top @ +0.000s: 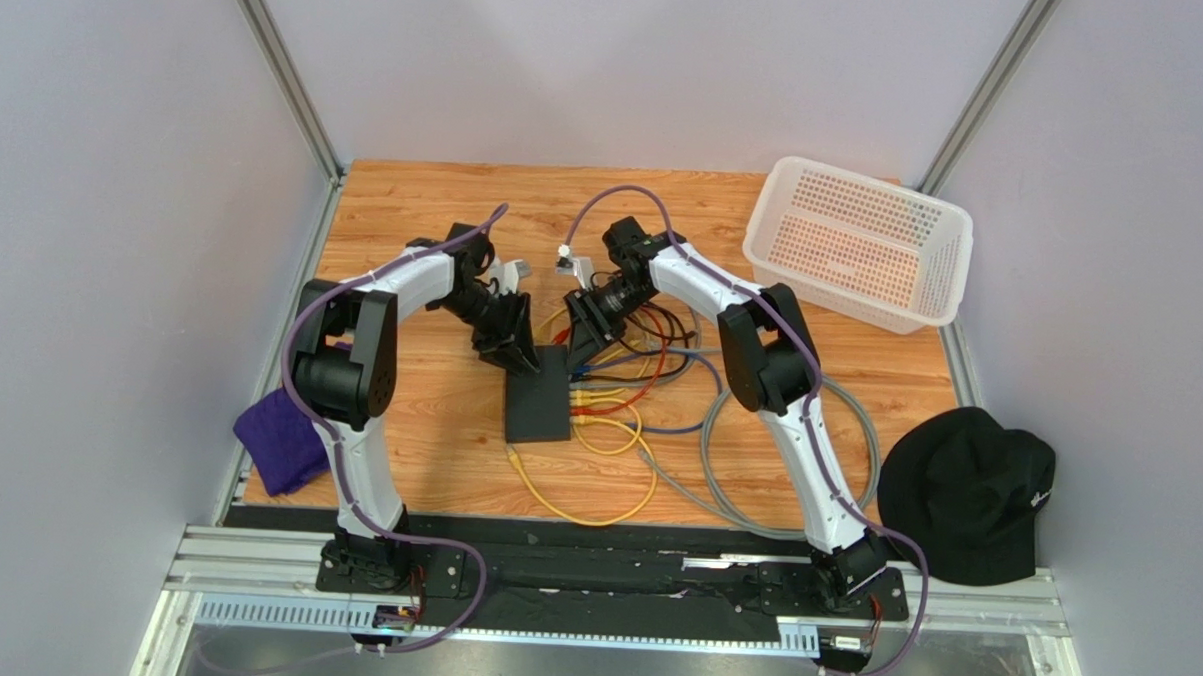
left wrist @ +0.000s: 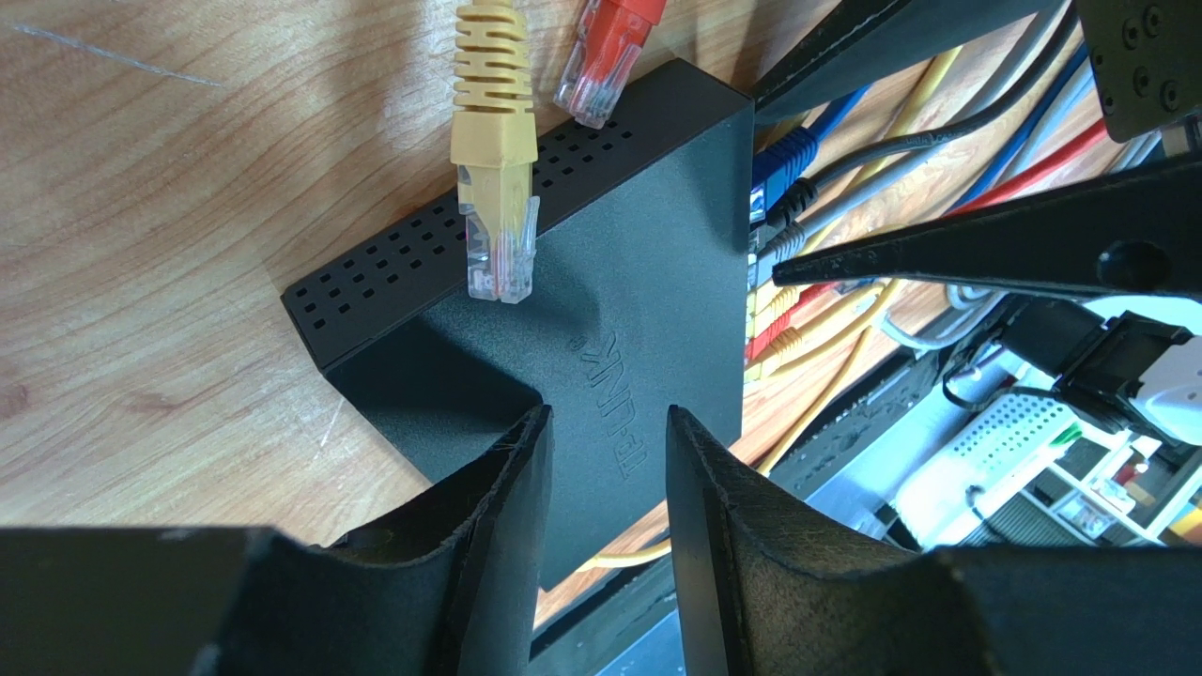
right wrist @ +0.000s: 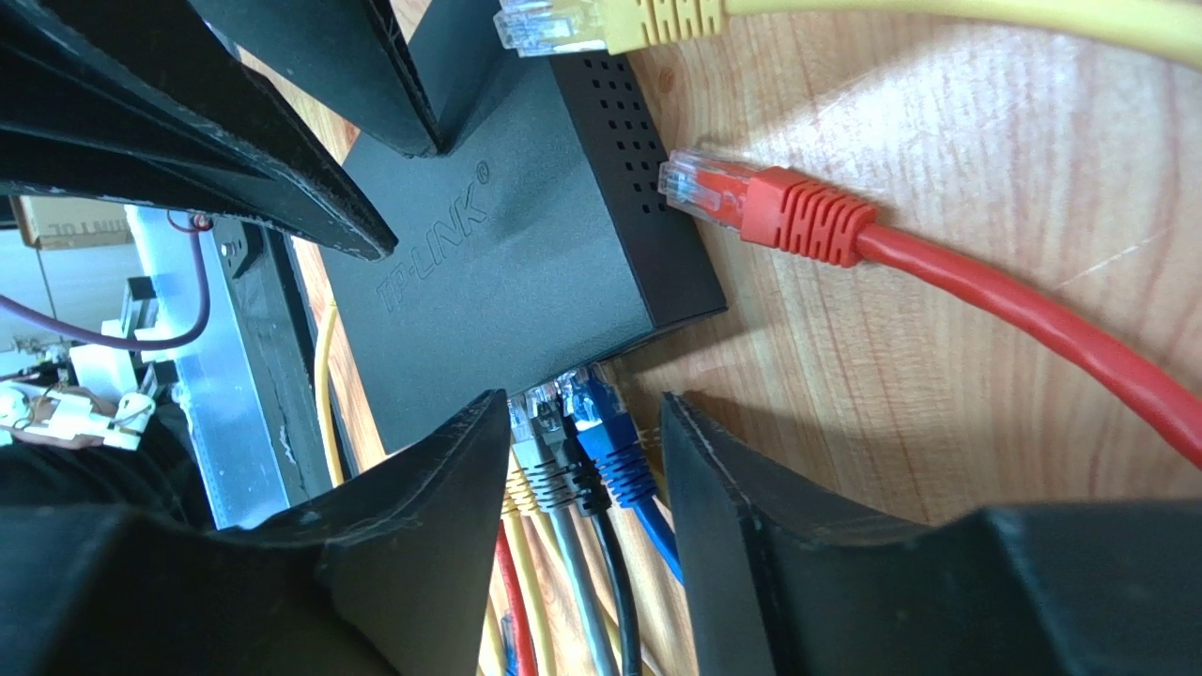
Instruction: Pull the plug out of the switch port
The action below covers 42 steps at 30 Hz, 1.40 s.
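The switch (top: 538,404) is a flat matte-black box lying mid-table. My left gripper (left wrist: 608,416) stands open over its top face (left wrist: 621,268), both fingertips near the far end. In the right wrist view, grey (right wrist: 550,478), black (right wrist: 589,492) and blue (right wrist: 624,471) plugs sit side by side in the ports on the switch's edge (right wrist: 522,268). My right gripper (right wrist: 586,402) is open around these three plugs, and a gap shows beside the blue one. A loose yellow plug (left wrist: 497,211) and a loose red plug (right wrist: 762,204) lie against the vented side, in no port.
A tangle of coloured cables (top: 636,385) spreads right of the switch, with a yellow loop (top: 587,495) in front. A white basket (top: 859,242) stands at the back right. A black cap (top: 966,494) lies at the right edge and a purple cloth (top: 281,440) at the left.
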Each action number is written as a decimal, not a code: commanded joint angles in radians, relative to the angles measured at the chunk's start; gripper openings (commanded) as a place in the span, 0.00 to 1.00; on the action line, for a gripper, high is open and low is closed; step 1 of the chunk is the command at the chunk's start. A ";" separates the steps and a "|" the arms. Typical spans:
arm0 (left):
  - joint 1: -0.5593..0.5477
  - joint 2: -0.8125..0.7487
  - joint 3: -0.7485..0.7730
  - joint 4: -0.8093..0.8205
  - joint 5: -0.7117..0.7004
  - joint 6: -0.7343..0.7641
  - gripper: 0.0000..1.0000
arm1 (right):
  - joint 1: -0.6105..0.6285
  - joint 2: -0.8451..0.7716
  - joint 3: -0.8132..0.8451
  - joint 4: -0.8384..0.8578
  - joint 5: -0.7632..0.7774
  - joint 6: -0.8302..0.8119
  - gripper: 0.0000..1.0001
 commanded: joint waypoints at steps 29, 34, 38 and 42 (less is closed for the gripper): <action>0.005 0.042 0.009 0.009 -0.025 0.036 0.45 | 0.034 0.114 0.025 -0.033 0.109 -0.075 0.24; 0.006 0.050 0.020 0.003 -0.024 0.040 0.44 | 0.042 0.111 0.024 -0.028 0.163 -0.061 0.12; 0.006 0.058 0.026 0.001 -0.022 0.042 0.44 | 0.048 0.102 0.019 -0.043 0.203 -0.062 0.00; 0.006 0.062 0.027 0.000 -0.016 0.042 0.44 | 0.048 0.087 0.001 -0.053 0.228 -0.093 0.00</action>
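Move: The blue plug is in the switch's port almost between the right gripper's open fingers, about 1 cm below and 1 cm back of the hand point. The black plug is some 1 cm farther back in the same row. The loose red plug lies about 4 cm ahead and 2 cm left, and the middle of the switch about 4 cm back and 5 cm left. From the left gripper, the blue plug lies some 6 cm right, 1 cm ahead and 2 cm lower. Lower the right gripper about 1 cm over the blue plug, easing it half a centimetre back along the port row first, and keep its slanting tilt. Once the fingers straddle the plug, close them from about half open until they stop short of shut, pinching the plug beside the port. Don't pull yet. ##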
